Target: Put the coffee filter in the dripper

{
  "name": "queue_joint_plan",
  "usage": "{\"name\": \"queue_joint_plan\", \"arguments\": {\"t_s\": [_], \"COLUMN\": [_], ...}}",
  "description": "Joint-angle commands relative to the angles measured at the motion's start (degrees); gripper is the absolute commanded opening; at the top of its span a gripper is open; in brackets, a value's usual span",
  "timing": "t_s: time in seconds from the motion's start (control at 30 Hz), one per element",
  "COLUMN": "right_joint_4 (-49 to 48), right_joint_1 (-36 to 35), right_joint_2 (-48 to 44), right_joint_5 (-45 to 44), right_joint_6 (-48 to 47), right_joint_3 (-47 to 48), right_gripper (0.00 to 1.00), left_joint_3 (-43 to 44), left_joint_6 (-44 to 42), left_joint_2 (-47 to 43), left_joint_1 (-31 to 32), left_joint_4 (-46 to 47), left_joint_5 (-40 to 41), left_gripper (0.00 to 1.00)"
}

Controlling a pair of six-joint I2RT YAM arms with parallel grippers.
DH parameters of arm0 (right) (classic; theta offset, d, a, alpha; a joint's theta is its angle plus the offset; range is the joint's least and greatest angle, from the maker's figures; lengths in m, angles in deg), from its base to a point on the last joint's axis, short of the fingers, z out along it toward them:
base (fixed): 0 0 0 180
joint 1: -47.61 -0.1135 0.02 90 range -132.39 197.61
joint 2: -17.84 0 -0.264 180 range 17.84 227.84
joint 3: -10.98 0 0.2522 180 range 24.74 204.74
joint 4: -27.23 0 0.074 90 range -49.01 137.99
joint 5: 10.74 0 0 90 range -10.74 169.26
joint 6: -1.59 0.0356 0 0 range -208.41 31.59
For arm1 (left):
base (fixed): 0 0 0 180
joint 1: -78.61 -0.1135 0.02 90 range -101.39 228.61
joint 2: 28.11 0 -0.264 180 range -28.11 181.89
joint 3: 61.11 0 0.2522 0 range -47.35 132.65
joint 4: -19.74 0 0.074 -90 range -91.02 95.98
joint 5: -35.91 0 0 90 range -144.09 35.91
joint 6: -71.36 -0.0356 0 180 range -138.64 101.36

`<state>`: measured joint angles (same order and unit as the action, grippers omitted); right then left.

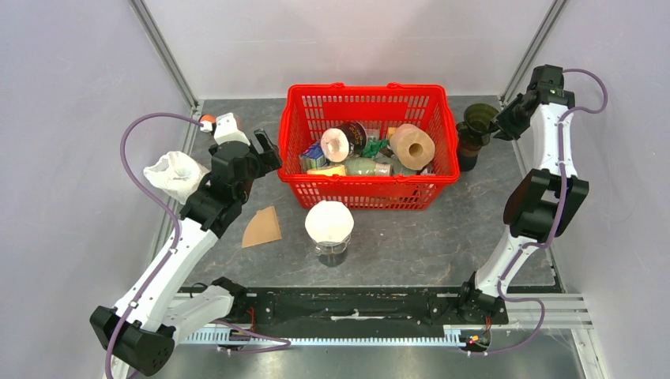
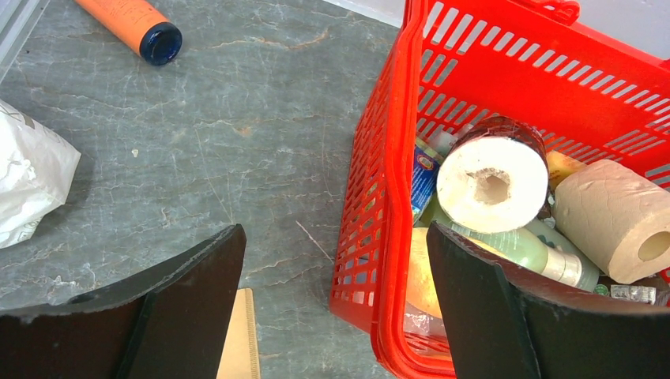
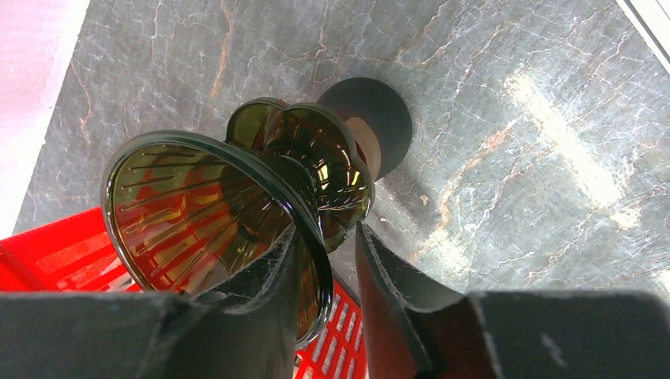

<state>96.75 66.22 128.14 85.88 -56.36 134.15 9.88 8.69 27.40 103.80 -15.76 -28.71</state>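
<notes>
The coffee filter is a flat brown paper fan lying on the table left of centre. One edge of the coffee filter peeks out beside my left finger. The dripper, a dark translucent ribbed cone, sits atop a dark cylinder right of the basket. My right gripper is at its rim. In the right wrist view the dripper has its rim between my right gripper's fingers, with a gap on the outer side. My left gripper hangs open and holds nothing. It is raised just left of the basket.
A red basket holds paper rolls, bottles and packets. A white rounded object on a glass jar stands in front of it. A crumpled white bag and an orange bottle lie at the left. Frame posts rise at the back corners.
</notes>
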Motion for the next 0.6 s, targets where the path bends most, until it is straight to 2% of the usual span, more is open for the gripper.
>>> {"name": "queue_joint_plan", "arguments": {"t_s": [0.0,0.2,0.37,0.47,0.53,0.57], "right_joint_4": [-0.28,1.02,2.36,1.66,0.66,0.25], "right_joint_1": [0.29,0.37,0.35,0.35,0.33,0.29], "right_joint_2": [-3.81,-4.99,-7.24,-9.69,-11.93,-13.31], "right_joint_5": [-0.48,-1.37,-3.67,-4.15,-4.73,-5.14], "right_joint_6": [0.6,0.37,-0.29,-1.5,-1.78,-1.78], "right_joint_3": [1.19,3.28,4.41,4.2,3.28,2.75], "right_gripper": [0.42,0.47,0.59,0.74,0.91,0.97], "left_joint_3": [0.41,0.51,0.9,1.2,1.47,1.48], "left_joint_6": [2.24,2.56,3.32,4.28,5.17,5.55], "left_joint_2": [-0.31,-0.24,-0.24,-0.03,0.21,0.37], "left_joint_1": [-0.14,-0.14,-0.14,-0.14,-0.14,-0.09], "left_joint_4": [2.0,1.57,0.09,-1.2,-2.12,-2.62], "left_joint_5": [0.37,0.58,1.71,2.03,2.04,2.04], "left_gripper": [0.92,0.92,0.92,0.92,0.92,0.92]}}
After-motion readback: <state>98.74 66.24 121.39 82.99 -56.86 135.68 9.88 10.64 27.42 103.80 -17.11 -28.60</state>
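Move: The right hand's slightly parted fingers straddle the rim of the green dripper, whose middle lies about 4 cm to their left, 3 cm ahead and 4 cm lower. Right under the dripper stands the red-brown jar, its middle some 14 cm below the hand. The red basket's middle is about 33 cm left, 2 cm back and 11 cm down. From the idle left hand the green dripper is roughly 52 cm right, 15 cm ahead and 13 cm below. The right fingers come free of the green dripper's rim, spreading from about a third open to nearly wide. The right hand starts slowly, then lifts faster, some 5.5 cm up and a little back, away from the dripper and the jar under it, its fingertips tipping about 5 degrees forward and up. ##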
